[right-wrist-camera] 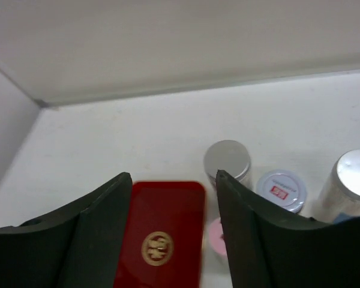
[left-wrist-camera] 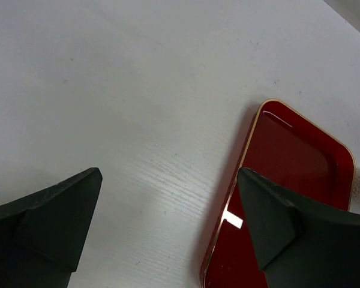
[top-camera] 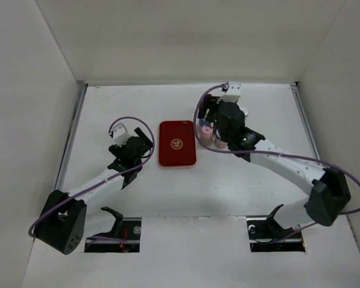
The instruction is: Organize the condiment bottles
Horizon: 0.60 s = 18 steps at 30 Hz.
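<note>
The condiment bottles cluster right of the red tray (top-camera: 177,144). The right wrist view shows a silver-capped bottle (right-wrist-camera: 227,158), a white-lidded one with a red mark (right-wrist-camera: 281,189), a second silver cap (right-wrist-camera: 357,173) at the right edge, and a pink lid (right-wrist-camera: 213,235) partly behind my right finger. From above the pink-lidded bottle (top-camera: 205,129) stands just beside the tray. My right gripper (right-wrist-camera: 174,175) hovers above the bottles, jaws apart, nothing between them. My left gripper (left-wrist-camera: 168,174) is open low over the table at the tray's left edge (left-wrist-camera: 243,174).
The tray (right-wrist-camera: 168,240) is flat with a gold emblem (right-wrist-camera: 156,248) and holds nothing. White walls enclose the table at the back and both sides. The right arm (top-camera: 276,159) reaches diagonally over the right half of the table.
</note>
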### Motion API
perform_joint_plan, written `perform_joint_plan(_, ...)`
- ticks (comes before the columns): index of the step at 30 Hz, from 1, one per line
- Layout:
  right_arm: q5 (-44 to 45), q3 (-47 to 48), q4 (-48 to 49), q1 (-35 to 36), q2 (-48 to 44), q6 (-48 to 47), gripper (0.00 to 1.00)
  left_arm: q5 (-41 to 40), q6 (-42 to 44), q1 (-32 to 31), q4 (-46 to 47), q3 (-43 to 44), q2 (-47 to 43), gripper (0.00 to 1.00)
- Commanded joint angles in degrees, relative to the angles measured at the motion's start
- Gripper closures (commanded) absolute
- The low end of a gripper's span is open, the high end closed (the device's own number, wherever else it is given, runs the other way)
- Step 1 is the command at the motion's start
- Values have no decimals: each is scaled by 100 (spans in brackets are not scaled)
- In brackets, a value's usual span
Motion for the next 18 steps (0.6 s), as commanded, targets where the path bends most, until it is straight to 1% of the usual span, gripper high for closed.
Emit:
perform_joint_plan(1,-129,503,-806,-248,669,-94,24,391,-207,149,333,-105,-27,0)
perform_joint_plan(2,-129,626,-771,-301,853,-164,17,409,-216,193,368,-149,-62,0)
perform_joint_plan(3,-138,740,-753,-397,1021,-182,12,444,-233,237,421,-193,-97,0)
perform_joint_plan(4,-155,872,-788,-477,1179,-182,9,471,-242,272,456,-228,-124,0)
perform_joint_plan(6,-199,1040,-762,-591,1460,-226,5,515,-242,299,457,-272,-203,0)
perform_joint_plan(10,-383,1531,-1016,-793,2102,-253,4,497,-242,325,527,-325,-230,0)
perform_joint_plan(14,-428,1901,-1166,-838,2568,-323,4,585,-242,343,527,-290,-142,0)
perform_joint_plan(18,-419,2095,-1184,-873,2832,-341,6,611,-251,360,641,-316,-89,0)
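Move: The silver-lidded jar lies about 9 cm ahead of the right hand, straight ahead sideways, and roughly 26 cm below it. The pink-capped jar stands some 5 cm nearer than the silver-lidded one; the white-lidded jar is about 7 cm ahead and 6 cm right of the hand. The red tray's middle is 10 cm to the hand's left and 2 cm ahead. From the left hand, the silver-lidded jar is roughly 27 cm right and 9 cm ahead. Towards the silver-lidded jar, touching nothing yet, the right hand swoops down about 12 cm and forward some 10 cm, quick at first and easing off. Its fingers tip downward and its left side rolls down, each some 15 degrees, while the partly open fingers spread nearly wide, ending above the lid with a finger to either side. ##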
